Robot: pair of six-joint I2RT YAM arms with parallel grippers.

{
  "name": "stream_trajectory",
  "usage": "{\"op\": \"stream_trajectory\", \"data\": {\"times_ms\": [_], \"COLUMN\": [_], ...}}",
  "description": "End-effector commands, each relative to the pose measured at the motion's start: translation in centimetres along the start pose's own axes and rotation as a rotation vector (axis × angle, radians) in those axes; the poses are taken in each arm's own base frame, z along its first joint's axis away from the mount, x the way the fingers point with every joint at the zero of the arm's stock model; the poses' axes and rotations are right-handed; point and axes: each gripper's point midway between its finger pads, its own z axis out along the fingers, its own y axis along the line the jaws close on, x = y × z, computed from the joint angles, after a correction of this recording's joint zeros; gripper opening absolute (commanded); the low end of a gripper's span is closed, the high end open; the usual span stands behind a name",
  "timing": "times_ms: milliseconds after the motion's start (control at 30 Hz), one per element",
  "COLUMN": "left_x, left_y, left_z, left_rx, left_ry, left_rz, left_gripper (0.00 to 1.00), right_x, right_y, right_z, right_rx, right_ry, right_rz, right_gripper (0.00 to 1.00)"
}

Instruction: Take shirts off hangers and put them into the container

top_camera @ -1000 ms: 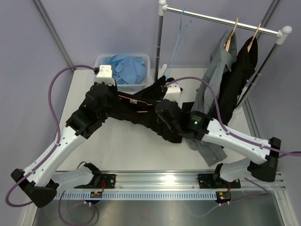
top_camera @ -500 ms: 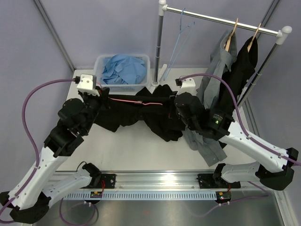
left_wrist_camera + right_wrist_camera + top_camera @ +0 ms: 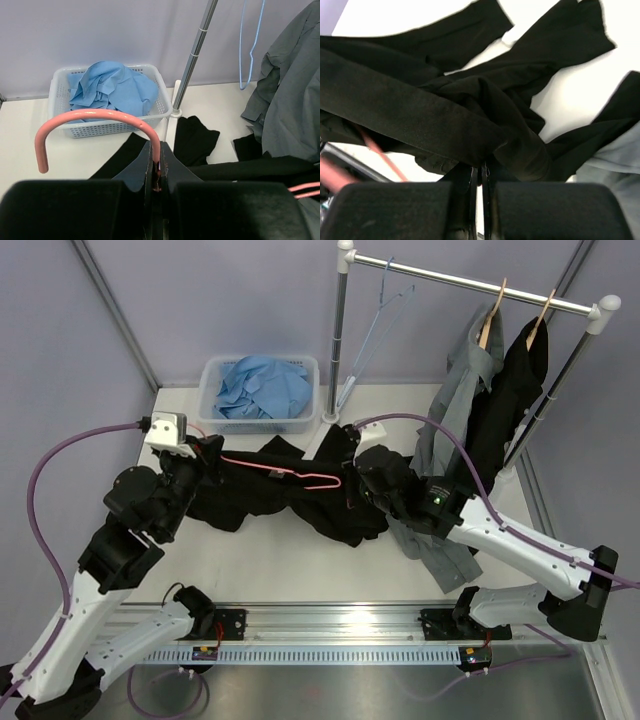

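A black shirt [image 3: 285, 498] lies crumpled across the table between my two arms. A thin pink hanger [image 3: 292, 472] sticks out over it, with its hook [image 3: 95, 115] curving up from my left gripper [image 3: 157, 152], which is shut on the hanger's neck. In the top view the left gripper [image 3: 212, 452] sits at the shirt's left end. My right gripper [image 3: 352, 478] is shut on a fold of the black shirt [image 3: 445, 112] at its right end. The white container [image 3: 215, 375] at the back holds a light blue shirt [image 3: 262, 387].
A chrome rail [image 3: 470, 282] stands at the back right, its pole [image 3: 196, 47] next to the container. A bare blue hanger [image 3: 378, 315] hangs on it. A grey shirt [image 3: 455, 405] and another black shirt [image 3: 515, 390] hang on wooden hangers, the grey one trailing onto the table.
My left gripper has pulled left and toward the near edge with the pink hanger, so more of it shows outside the black shirt. The right gripper swung right, then back, still holding the shirt.
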Motion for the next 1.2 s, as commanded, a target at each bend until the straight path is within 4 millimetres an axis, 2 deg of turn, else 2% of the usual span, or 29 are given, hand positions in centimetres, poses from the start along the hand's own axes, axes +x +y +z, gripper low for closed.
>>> {"op": "stream_trajectory", "data": {"times_ms": [0,33,133,167,233,300,400,567,633,667,767,933,1000,1100,1167], "left_x": [-3.5,-3.8,-3.5,-3.4,-2.8,-2.0,-0.4,1.9,2.8,3.5,4.2,5.2,5.4,5.7,5.7], "left_y": [-0.1,-0.7,-2.6,-3.0,-3.7,-3.6,-2.7,-2.2,-2.0,-2.0,-2.5,-3.4,-3.7,-4.0,-4.1], "left_z": [0.1,0.4,1.3,1.5,2.1,2.5,3.2,3.8,4.2,4.4,4.7,5.2,5.3,5.4,5.4], "left_rx": [-0.016,0.005,0.083,0.100,0.127,0.115,0.059,0.027,0.017,0.017,0.039,0.081,0.095,0.108,0.113], "left_ry": [-0.110,-0.120,-0.117,-0.112,-0.091,-0.073,-0.048,-0.005,0.016,0.031,0.054,0.088,0.098,0.108,0.109], "left_rz": [-0.107,-0.148,-0.209,-0.217,-0.216,-0.204,-0.180,-0.150,-0.121,-0.111,-0.089,-0.082,-0.082,-0.080,-0.080], "left_gripper": [0.00,0.00,0.00,0.00,0.00,0.00,0.00,0.00,0.00,0.00,0.00,0.00,0.00,0.00,0.00], "right_x": [1.8,2.7,3.6,3.8,3.8,3.5,2.9,2.5,1.1,1.1,-0.9,-4.2,-4.7,-4.7,-4.3], "right_y": [1.3,1.5,2.5,2.4,2.0,1.0,-0.8,-3.7,-5.0,-5.6,-6.3,-5.3,-3.4,-0.5,1.1], "right_z": [1.2,1.6,1.8,1.9,1.4,0.8,-0.7,-3.8,-5.4,-6.1,-8.3,-11.8,-12.1,-11.1,-9.3], "right_rx": [-0.094,-0.111,-0.170,-0.171,-0.162,-0.128,-0.067,0.024,0.068,0.087,0.091,-0.004,-0.112,-0.234,-0.275], "right_ry": [0.057,0.076,0.098,0.104,0.101,0.088,0.067,0.088,0.045,0.047,-0.019,-0.143,-0.162,-0.146,-0.104], "right_rz": [-0.013,-0.011,-0.001,-0.003,-0.020,-0.049,-0.089,-0.174,-0.195,-0.207,-0.218,-0.233,-0.256,-0.282,-0.302], "right_gripper": [0.01,0.02,0.14,0.24,0.34,0.43,0.47,0.64,0.69,0.74,0.79,0.80,0.80,0.80,0.80]}}
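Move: The black shirt, pinched by the right fingers and still stretched up beside the red hanger, has its middle about 15 cm left of the right hand, 5 ahead and some 20 below. The grey shirt hangs roughly 17 cm to that hand's right and 8 ahead. From the left hand, which grips the hanger's hook, the black shirt lies about 10 cm right, 5 ahead and 33 below; the hanger's middle is some 14 cm right, and the basket 35 ahead, far below. Lower the right gripper about 4.5 cm, drawing slightly back, and open it wide to let go of the black cloth. Then swing it right, rising some 13 cm and easing back, away from the shirt. Keep the left fingers shut on the red hanger's hook while bringing that hand down about 7 cm, right and forward over the shirt, tipping the fingers slightly down. ##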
